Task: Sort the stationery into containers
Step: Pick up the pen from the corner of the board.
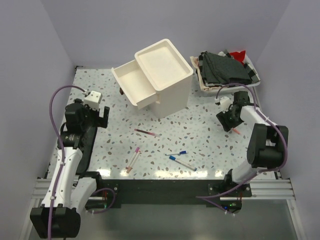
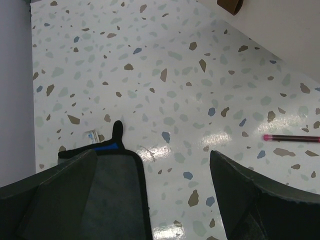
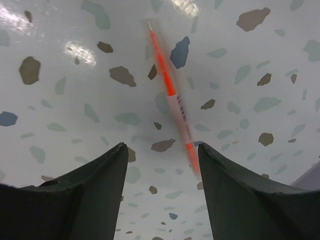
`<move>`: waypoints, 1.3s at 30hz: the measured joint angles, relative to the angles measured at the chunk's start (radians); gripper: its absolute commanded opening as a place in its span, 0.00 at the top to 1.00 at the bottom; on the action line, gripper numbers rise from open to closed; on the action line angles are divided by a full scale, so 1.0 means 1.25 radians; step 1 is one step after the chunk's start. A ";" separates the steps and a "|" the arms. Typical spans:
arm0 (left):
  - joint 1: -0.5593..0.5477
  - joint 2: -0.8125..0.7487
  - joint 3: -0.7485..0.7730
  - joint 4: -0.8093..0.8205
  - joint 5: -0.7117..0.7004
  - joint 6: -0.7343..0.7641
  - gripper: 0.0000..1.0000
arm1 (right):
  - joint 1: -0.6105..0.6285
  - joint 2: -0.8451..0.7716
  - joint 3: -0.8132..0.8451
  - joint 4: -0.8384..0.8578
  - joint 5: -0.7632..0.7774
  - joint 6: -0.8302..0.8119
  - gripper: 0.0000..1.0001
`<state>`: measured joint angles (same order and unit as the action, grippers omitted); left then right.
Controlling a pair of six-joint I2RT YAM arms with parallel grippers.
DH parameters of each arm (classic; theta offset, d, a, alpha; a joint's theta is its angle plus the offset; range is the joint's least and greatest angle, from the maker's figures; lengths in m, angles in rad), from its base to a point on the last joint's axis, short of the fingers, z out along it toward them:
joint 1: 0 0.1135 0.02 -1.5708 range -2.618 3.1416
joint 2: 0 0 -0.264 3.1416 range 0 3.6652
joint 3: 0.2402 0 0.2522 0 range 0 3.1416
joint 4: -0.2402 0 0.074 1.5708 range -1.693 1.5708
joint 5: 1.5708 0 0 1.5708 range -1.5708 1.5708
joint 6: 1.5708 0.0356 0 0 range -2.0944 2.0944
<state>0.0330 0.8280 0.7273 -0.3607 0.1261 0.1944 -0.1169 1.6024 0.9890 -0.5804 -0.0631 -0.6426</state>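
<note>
A cream-white cabinet (image 1: pixel 167 75) stands at the back, its top drawer (image 1: pixel 131 80) pulled open to the left. An orange pen (image 3: pixel 172 100) lies on the speckled table, its lower end between the tips of my right gripper (image 3: pixel 162 150), close to the right finger and not clamped. From above, this pen (image 1: pixel 235 131) shows just below the right gripper (image 1: pixel 231 124). My left gripper (image 2: pixel 175 170) hangs open partly over a dark case, with a maroon pen (image 2: pixel 292 137) off to its right. A maroon pen (image 1: pixel 146 132), a pink pen (image 1: pixel 134 159) and two blue-capped pens (image 1: pixel 181 161) lie mid-table.
A white tray (image 1: pixel 206 86) of dark folded cloths (image 1: pixel 224 69) sits at the back right, close behind the right arm. The open drawer's front (image 2: pixel 280 30) with a brown handle (image 2: pixel 230 6) shows in the left wrist view. Walls enclose the table on three sides.
</note>
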 measured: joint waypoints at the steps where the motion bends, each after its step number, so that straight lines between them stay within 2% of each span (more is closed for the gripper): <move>1: 0.002 0.003 0.000 0.000 0.000 0.001 0.00 | -0.014 0.016 0.002 0.005 -0.005 -0.009 0.41; 6: 0.018 0.036 0.017 -0.001 0.004 0.006 0.00 | -0.060 0.098 0.045 0.002 -0.045 -0.062 0.47; 9: 0.026 0.050 0.028 0.000 0.008 0.008 0.00 | -0.071 0.115 0.067 -0.001 -0.085 -0.116 0.58; 10: 0.030 0.054 0.031 0.000 0.011 0.008 0.00 | -0.072 0.122 0.071 -0.005 -0.095 -0.136 0.65; 11: 0.034 0.058 0.034 0.000 0.015 0.009 0.00 | -0.073 0.128 0.074 -0.011 -0.107 -0.152 0.69; 18: 0.057 0.071 0.041 0.000 0.040 0.009 0.00 | -0.073 0.136 0.082 -0.051 -0.153 -0.238 0.80; 19: 0.057 0.072 0.041 0.000 0.043 0.009 0.00 | -0.074 0.136 0.082 -0.056 -0.157 -0.247 0.86; 22: 0.057 0.073 0.041 0.000 0.055 0.009 0.00 | -0.076 0.135 0.083 -0.072 -0.176 -0.273 0.93; 25: 0.058 0.073 0.041 0.003 0.066 0.009 0.00 | -0.076 0.124 0.083 -0.115 -0.200 -0.280 0.95; 28: 0.058 0.070 0.038 0.015 0.076 0.009 0.00 | -0.074 0.075 0.079 -0.213 -0.236 -0.279 0.97; 31: 0.058 0.060 0.027 0.036 0.086 0.015 0.00 | -0.071 -0.037 0.111 -0.329 -0.281 -0.266 1.00; 35: 0.058 0.041 0.003 0.064 0.085 0.020 0.00 | -0.044 -0.168 0.273 -0.446 -0.336 -0.220 1.00; 39: 0.058 0.034 -0.017 0.084 0.061 0.003 0.00 | 0.068 -0.236 0.475 -0.499 -0.370 -0.111 1.00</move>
<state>0.1055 0.8707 0.7059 -0.2554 0.2020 0.1986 -0.0315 1.3079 1.5826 -1.2045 -0.5262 -0.7811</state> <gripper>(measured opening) 0.997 0.099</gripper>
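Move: The orange pen lies almost under the right hand's open fingers, its middle about 2 cm ahead and 3 cm below, its tip pointing forward-left. The cloth-filled bin is centred some 32 cm straight ahead, the white drawer chest about 35 cm left and 20 cm ahead, and the blue-capped marker roughly 25 cm left and 18 cm back. From the left hand, the pen is some 65 cm right, about 2 cm ahead and 17 cm below. The right hand sinks about 2.5 cm to the pen, edging a little right and forward, then drifts back left as it turns counter-clockwise nearly 20 degrees into line with the pen and shuts its fingers, pinching the barrel behind the middle, across the pale label part. Keeping that pinch, it draws back slightly and then lifts fast, some 25 cm up and about 10 cm to the left, while the wrist tilts the fingers up towards forward and its left side rises. ##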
